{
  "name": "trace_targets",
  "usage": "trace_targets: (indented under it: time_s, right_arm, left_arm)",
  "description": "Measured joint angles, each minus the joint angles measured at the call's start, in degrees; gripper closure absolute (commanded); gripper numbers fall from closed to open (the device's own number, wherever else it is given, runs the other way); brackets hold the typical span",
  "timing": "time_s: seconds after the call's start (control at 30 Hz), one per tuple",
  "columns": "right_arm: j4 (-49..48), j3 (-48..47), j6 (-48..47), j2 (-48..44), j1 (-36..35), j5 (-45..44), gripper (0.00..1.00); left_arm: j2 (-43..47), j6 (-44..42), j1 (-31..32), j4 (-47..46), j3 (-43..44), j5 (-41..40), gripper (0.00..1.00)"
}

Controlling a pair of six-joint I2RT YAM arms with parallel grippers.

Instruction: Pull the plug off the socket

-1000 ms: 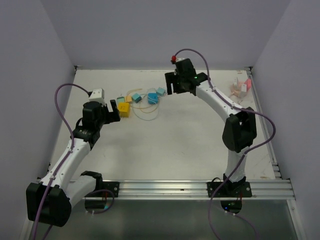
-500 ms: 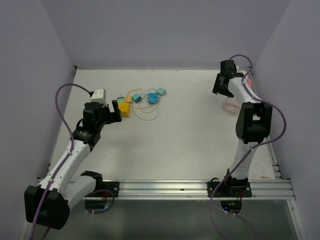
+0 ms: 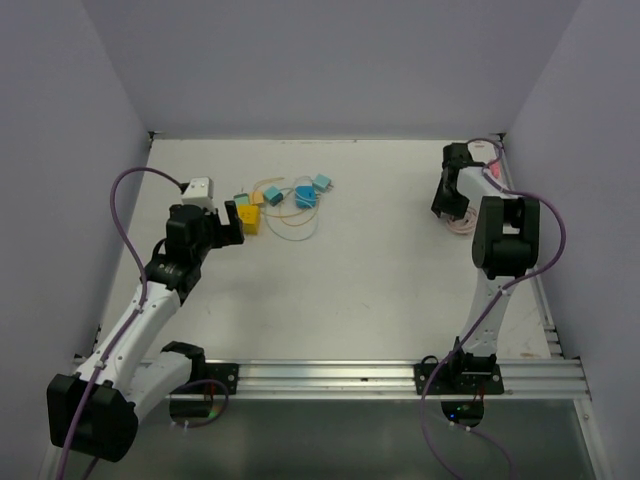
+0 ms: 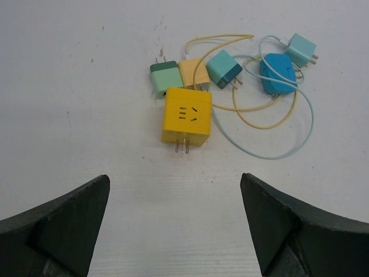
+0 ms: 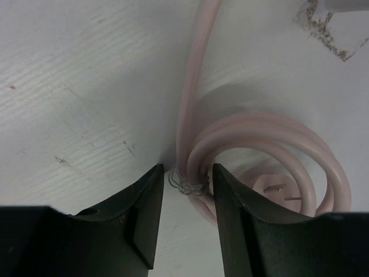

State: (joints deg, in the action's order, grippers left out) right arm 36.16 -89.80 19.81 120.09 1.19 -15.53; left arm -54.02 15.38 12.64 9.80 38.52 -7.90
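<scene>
A yellow socket cube (image 4: 186,115) lies on the white table with its own prongs toward me and slots on top. A green plug (image 4: 166,79) and a tan plug (image 4: 193,74) lie against its far side; I cannot tell whether either is pushed in. My left gripper (image 4: 174,179) stands open just short of the cube (image 3: 248,219), holding nothing. At the far right my right gripper (image 5: 187,168) is down over a coiled pink cable (image 5: 199,144). Its jaws straddle the wire-tied bundle with a small gap on the left. A pink plug (image 5: 271,190) with bare prongs lies inside the coil.
Teal (image 4: 223,67), blue (image 4: 278,72) and pale teal (image 4: 300,48) adapters lie beyond the cube, among a looped yellow cable (image 4: 259,124) and a pale blue cable (image 4: 288,151). The right wall and table edge (image 3: 520,215) stand close beside the right arm.
The right arm swung from the middle back of the table to the far right and came down over the pink cable, its jaws narrowing. The left arm has not moved.
</scene>
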Motion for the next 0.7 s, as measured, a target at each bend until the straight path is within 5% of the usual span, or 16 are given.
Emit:
trace_targets:
  time_s: [0.2, 0.3, 0.4, 0.7]
  right_arm:
    - [-1.73, 3.82, -0.24, -1.40, 0.17, 0.17, 0.62]
    - [-3.30, 5.79, -0.50, -2.51, 0.15, 0.76, 0.85]
    - [-4.59, 8.02, -0.76, -4.15, 0.04, 2.19, 0.96]
    - [-5.95, 15.54, -1.60, -9.44, -12.94, 3.96, 1.00]
  left_arm:
    - [0.02, 0.00, 0.24, -0.02, -0.02, 0.02, 0.02]
    - [0.02, 0.00, 0.24, -0.02, -0.02, 0.04, 0.02]
    - [0.04, 0.00, 0.24, -0.04, -0.02, 0.04, 0.02]
    - [0.04, 0.02, 0.24, -0.37, -0.02, 0.07, 0.02]
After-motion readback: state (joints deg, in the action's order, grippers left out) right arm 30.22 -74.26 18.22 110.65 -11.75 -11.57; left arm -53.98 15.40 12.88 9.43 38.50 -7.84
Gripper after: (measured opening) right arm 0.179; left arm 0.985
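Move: Just beside and beneath the right hand's half-closed fingers lies the coiled pink cable, its middle about 2 cm back, 4 cm to the right and 1 cm down, with its wire-tied side almost between the fingertips. The pink socket stands some 12 cm ahead and 12 cm right of the hand, the white plug about 10 cm ahead and 9 cm right, both roughly 1 cm lower. From the left hand the coil is some 60 cm right, 11 cm ahead and 16 cm down. Settling barely a centimetre down and easing back, the right hand closes its fingers on the tied side of the pink coil. Keeping that pinch low over the table, it then sweeps left with gathering speed, about 10 cm, while still drawing back to some 5 cm in all, and turns about 15 degrees counter-clockwise, dragging the coil towards the table's middle. ##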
